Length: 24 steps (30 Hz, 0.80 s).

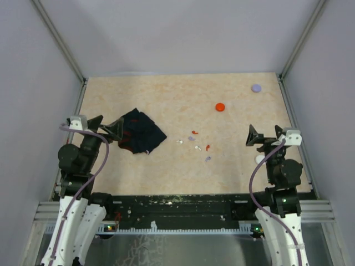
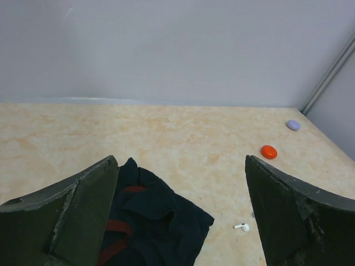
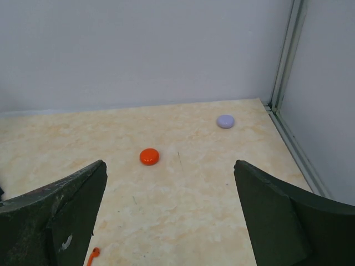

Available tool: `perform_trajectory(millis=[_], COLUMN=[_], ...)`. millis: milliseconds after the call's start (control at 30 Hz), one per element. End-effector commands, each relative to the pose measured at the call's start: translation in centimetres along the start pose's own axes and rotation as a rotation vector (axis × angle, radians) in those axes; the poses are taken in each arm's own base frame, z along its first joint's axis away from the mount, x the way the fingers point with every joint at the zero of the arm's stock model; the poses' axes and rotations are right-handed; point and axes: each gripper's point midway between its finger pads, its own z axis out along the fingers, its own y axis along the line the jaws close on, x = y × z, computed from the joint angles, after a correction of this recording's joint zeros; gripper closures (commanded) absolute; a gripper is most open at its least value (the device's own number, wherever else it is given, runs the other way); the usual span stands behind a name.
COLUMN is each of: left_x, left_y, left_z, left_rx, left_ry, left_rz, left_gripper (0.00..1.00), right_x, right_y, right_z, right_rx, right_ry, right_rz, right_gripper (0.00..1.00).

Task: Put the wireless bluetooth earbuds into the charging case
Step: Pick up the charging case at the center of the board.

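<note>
Several tiny earbuds lie loose near the table's middle: red ones (image 1: 194, 132) (image 1: 208, 147), white ones (image 1: 179, 142) (image 1: 198, 148) and lavender ones (image 1: 191, 138) (image 1: 208, 159). A round red case (image 1: 220, 107) and a round lavender case (image 1: 255, 87) lie shut at the far right. A white disc (image 1: 259, 159) lies half hidden by the right arm. My left gripper (image 1: 108, 126) is open and empty over a dark cloth's left edge. My right gripper (image 1: 265, 136) is open and empty, right of the earbuds. The left wrist view shows a white earbud (image 2: 242, 226); the right wrist view shows a red earbud (image 3: 92, 255).
A crumpled dark navy cloth (image 1: 141, 138) with red stripes lies left of the earbuds; it also shows in the left wrist view (image 2: 150, 221). Grey walls and metal posts enclose the table on three sides. The red case (image 3: 149, 156) and lavender case (image 3: 225, 121) lie ahead of the right gripper.
</note>
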Motion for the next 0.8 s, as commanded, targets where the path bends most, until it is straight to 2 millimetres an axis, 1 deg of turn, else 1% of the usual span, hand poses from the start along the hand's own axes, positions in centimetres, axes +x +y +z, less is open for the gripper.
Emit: perform_trajectory(millis=[0, 167, 267, 400, 467, 600, 700, 767], left_x=[-0.7, -0.3, 0.0, 0.7, 1.3, 2.8, 3.6, 3.9], left_y=[-0.7, -0.4, 0.0, 0.5, 0.6, -0.2, 0.0, 0.4], left_z=[-0.2, -0.2, -0.3, -0.4, -0.5, -0.6, -0.6, -0.6], left_rx=[0.033, 0.022, -0.006, -0.033, -0.035, 0.018, 0.003, -0.026], left_ry=[-0.031, -0.014, 0.015, 0.064, 0.098, 0.187, 0.221, 0.223], left_rz=[0.023, 0.032, 0.036, 0.041, 0.044, 0.056, 0.017, -0.007], left_gripper=[0.0, 0.0, 0.0, 0.0, 0.0, 0.0, 0.0, 0.0], right_x=[-1.2, -0.8, -0.4, 0.7, 1.9, 4.0, 5.7, 6.7], right_y=[-0.5, -0.7, -0.1, 0.9, 0.7, 0.3, 1.0, 1.0], right_z=[0.3, 0.5, 0.7, 1.1, 1.3, 1.5, 1.7, 1.6], right_rx=[0.035, 0.053, 0.025, -0.007, 0.032, 0.122, 0.109, 0.136], right_ry=[-0.036, -0.002, 0.042, 0.141, 0.199, 0.324, 0.418, 0.452], right_rz=[0.025, 0.046, 0.052, 0.096, 0.168, 0.273, 0.302, 0.343], right_gripper=[0.03, 0.03, 0.03, 0.03, 0.01, 0.02, 0.02, 0.02])
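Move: Out ahead of the right hand, about 34 cm farther and 8 cm to its left, lies the red charging case, some 29 cm below. The purple case stands about 49 cm ahead and 15 cm to the right, the nearer red earbud roughly 8 cm ahead and 16 cm to the left, and the white case about 2 cm ahead and 8 cm to the right, all on the table. From the left hand the red case is some 32 cm ahead and 49 cm to the right. Sinking about 6 cm and easing some 3 cm forward, the open right hand sets off towards the red case, drifting slightly left while its fingers tip down about 25 degrees from a slight upward slant and its left side rolls up. The left hand, also open, lowers nearly 4 cm and tips down some 10 degrees; neither touches anything. ##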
